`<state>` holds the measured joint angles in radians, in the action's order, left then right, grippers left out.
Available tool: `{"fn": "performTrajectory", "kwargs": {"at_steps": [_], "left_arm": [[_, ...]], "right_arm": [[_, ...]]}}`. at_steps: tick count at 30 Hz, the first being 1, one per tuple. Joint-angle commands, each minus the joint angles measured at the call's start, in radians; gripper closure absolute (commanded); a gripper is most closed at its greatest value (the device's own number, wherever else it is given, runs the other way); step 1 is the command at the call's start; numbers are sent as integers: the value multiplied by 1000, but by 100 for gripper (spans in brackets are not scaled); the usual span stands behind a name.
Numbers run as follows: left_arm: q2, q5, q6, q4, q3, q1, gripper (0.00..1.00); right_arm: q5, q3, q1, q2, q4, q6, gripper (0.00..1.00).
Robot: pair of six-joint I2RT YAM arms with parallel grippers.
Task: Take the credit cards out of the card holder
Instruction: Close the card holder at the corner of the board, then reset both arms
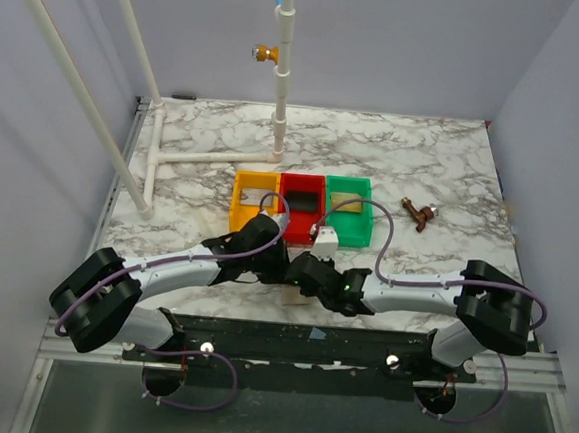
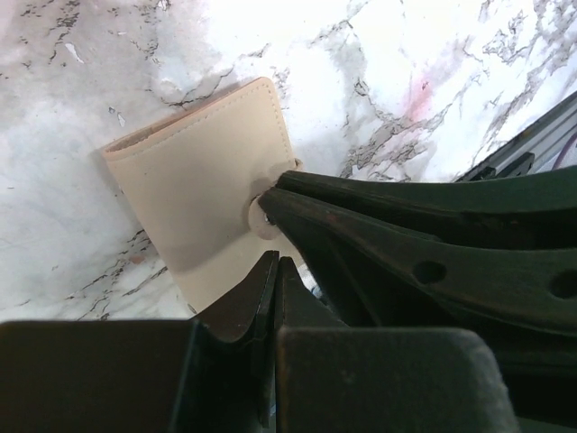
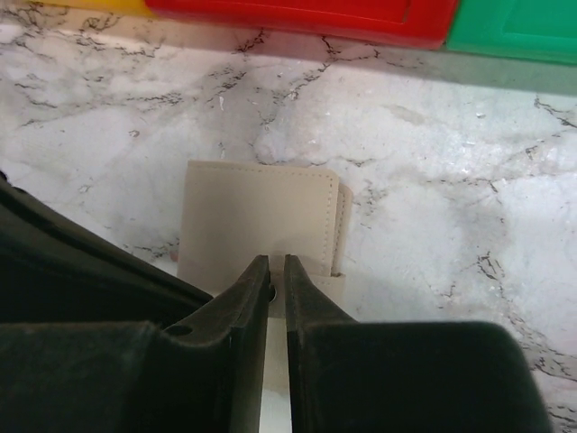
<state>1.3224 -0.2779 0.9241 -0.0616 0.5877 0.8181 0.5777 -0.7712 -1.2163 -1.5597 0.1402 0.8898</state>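
The card holder [image 2: 194,194] lies closed on the marble, tan-beige face up, and also shows in the right wrist view [image 3: 257,212]. My right gripper [image 3: 278,260] has its jaws a sliver apart around the holder's snap tab [image 3: 335,285]. The same fingers [image 2: 361,230] pinch the snap in the left wrist view. My left gripper [image 2: 275,262] is shut and empty, with its tips over the holder's near edge. In the top view both grippers [image 1: 287,270] meet and hide most of the holder. A grey card [image 1: 256,196], a black card [image 1: 300,205] and a tan card [image 1: 347,206] each lie in a tray.
A yellow tray [image 1: 238,212], a red tray [image 1: 287,224] and a green tray [image 1: 367,223] stand in a row just beyond the grippers. My right gripper's white camera mount sits before them. A small brown object [image 1: 417,215] lies to the right. A white pipe frame [image 1: 214,156] stands at the back left.
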Motion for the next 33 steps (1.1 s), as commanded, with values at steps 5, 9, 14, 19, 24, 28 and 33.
{"fn": "performTrajectory", "kwargs": {"at_steps": [5,9,14,19,24,28,33], "left_arm": [[-13,-9,-27,-36,23,-5,100],[-20,-7,-35,-46,31,-5,100],[-25,-6,-45,-54,34,-4,100],[-40,-1,-58,-53,35,-4,100],[-122,56,-105,-118,75,-5,89],[-218,126,-166,-201,131,-16,3],[-345,164,-215,-275,180,-85,2]], "right_arm": [[-23,-30,25,102,43,-7,81],[-35,-27,37,105,48,-1,81],[-41,-3,55,134,62,11,80],[-70,18,77,191,70,10,72],[-76,35,108,296,77,-2,40],[-47,13,118,369,109,-29,5],[8,-35,124,449,156,-63,0]]}}
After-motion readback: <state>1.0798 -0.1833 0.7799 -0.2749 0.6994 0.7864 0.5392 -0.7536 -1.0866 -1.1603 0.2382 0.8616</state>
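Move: The closed card holder lies right under the right hand: its middle, where the snap sits, is level fore and aft, about 1 cm to the left and 2 cm below. From the left hand it is some 3 cm to the right, 1 cm back and 5 cm down. Beyond the holder, the red bin's middle is about 20 cm farther out and straight ahead of it, with the yellow bin 11 cm left of the red one and the green 12 cm right. The right fingertips come free of the strap by the snap and climb about 11 cm in two stages with a short hover between, edging right and a little forward, rolling slightly and spreading wide late on. The left hand lingers shut above the holder, then rises 7 or 8 cm, drifting forward and left, tilting up some 15 degrees and opening wide. ##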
